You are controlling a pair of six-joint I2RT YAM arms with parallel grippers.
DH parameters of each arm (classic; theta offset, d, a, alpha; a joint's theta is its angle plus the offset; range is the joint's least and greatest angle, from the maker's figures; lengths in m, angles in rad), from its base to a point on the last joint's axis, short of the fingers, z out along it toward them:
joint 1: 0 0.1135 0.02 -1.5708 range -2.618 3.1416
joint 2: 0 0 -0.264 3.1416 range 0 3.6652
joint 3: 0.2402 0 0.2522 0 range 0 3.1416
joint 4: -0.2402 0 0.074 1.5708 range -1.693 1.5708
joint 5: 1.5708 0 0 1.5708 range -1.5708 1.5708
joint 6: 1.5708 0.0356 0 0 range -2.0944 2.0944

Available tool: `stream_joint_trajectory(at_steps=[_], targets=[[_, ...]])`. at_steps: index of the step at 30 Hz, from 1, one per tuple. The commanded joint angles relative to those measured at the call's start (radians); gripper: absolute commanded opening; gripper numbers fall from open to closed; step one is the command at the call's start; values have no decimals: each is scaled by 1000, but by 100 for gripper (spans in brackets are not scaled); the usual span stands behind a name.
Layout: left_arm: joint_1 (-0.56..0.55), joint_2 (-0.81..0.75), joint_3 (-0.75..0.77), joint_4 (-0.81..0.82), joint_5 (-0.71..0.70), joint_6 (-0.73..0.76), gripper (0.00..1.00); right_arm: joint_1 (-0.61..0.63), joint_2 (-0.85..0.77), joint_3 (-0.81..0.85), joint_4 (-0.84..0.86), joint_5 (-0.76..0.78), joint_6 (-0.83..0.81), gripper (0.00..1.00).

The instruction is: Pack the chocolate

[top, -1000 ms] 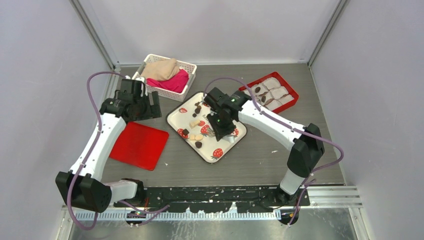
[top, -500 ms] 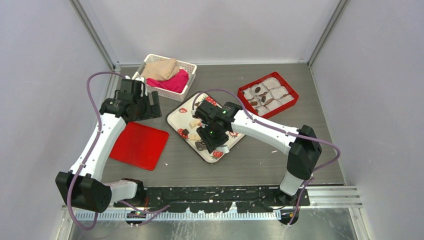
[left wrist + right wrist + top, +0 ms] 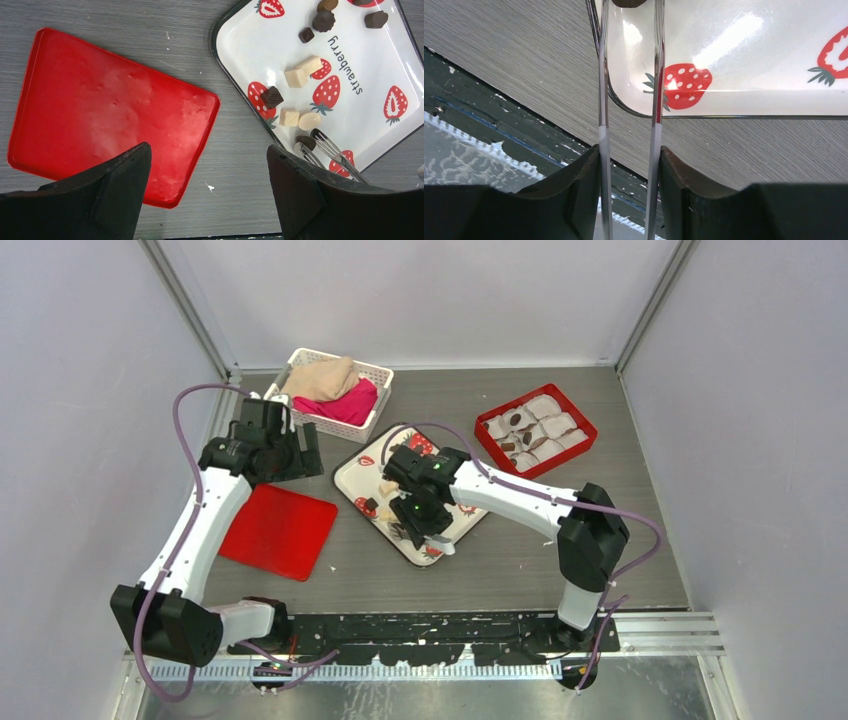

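Small dark chocolate lumps (image 3: 272,96) lie with cream-coloured lumps (image 3: 296,77) on a white strawberry-print tray (image 3: 380,65), which also shows in the top view (image 3: 352,468). My right gripper (image 3: 629,155) is shut on metal tongs (image 3: 603,100) over the tray's near corner (image 3: 749,60). The tong tips (image 3: 325,147) stand either side of one dark lump (image 3: 305,142) that also shows at the top edge of the right wrist view (image 3: 629,2); I cannot tell if they squeeze it. My left gripper (image 3: 207,165) is open and empty above bare table left of the tray.
A red box (image 3: 583,426) of white paper cups, some holding dark lumps (image 3: 515,421), sits at the back right. A flat red lid (image 3: 100,115) lies left of the tray. A white basket (image 3: 372,372) of cloths stands at the back. The table's near edge lies just past the tray corner.
My right arm has swung the tongs from the tray's middle toward its near left corner and lowered them around a dark lump. The left arm has not moved.
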Motion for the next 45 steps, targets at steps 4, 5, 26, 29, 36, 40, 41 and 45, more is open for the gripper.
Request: stream_joint_trajectory(at_steps=[4,5,26,29,36,40,41,45], targets=[[5,-49,-8,16,12,-6,86,8,14,27,8,49,-7,46],[5,-50,-10,17,14,-6,86,7,19,32,5,53,-11,44],[5,-36,-15,43,43,-30,86,-46,-139,115,-62,223,23,5],[5,-31,-7,44,73,-40,86,-114,-161,116,-39,205,67,5],[5,13,13,55,99,-45,86,-406,-224,110,-16,87,107,5],[5,70,59,54,117,-41,86,-588,-227,111,-27,41,120,5],[5,84,71,51,118,-36,86,-628,-226,113,-31,42,127,5],[5,122,128,48,116,-17,86,-769,-204,119,-50,34,149,5]])
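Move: The round dark chocolate my right hand's tongs are set around lies about 5 cm left of that hand, level with it fore and aft, some 10 cm below. A white round chocolate sits 3 cm beyond it, a white square one 3 cm ahead and 7 cm left of my hand. The red box's middle is roughly 18 cm ahead and 21 cm right. From my left hand the dark chocolate is about 15 cm right, 12 cm back and 19 cm down. With my right hand I sink the tongs barely a centimetre and squeeze them slightly, pinching the dark chocolate between the tips. Then I lift about 8 cm and swing right and forward, some 19 and 15 cm, over to the red box, turning roughly 45 degrees clockwise and keeping my grip. My open left hand drifts a couple of centimetres right, late on slightly forward and down. ##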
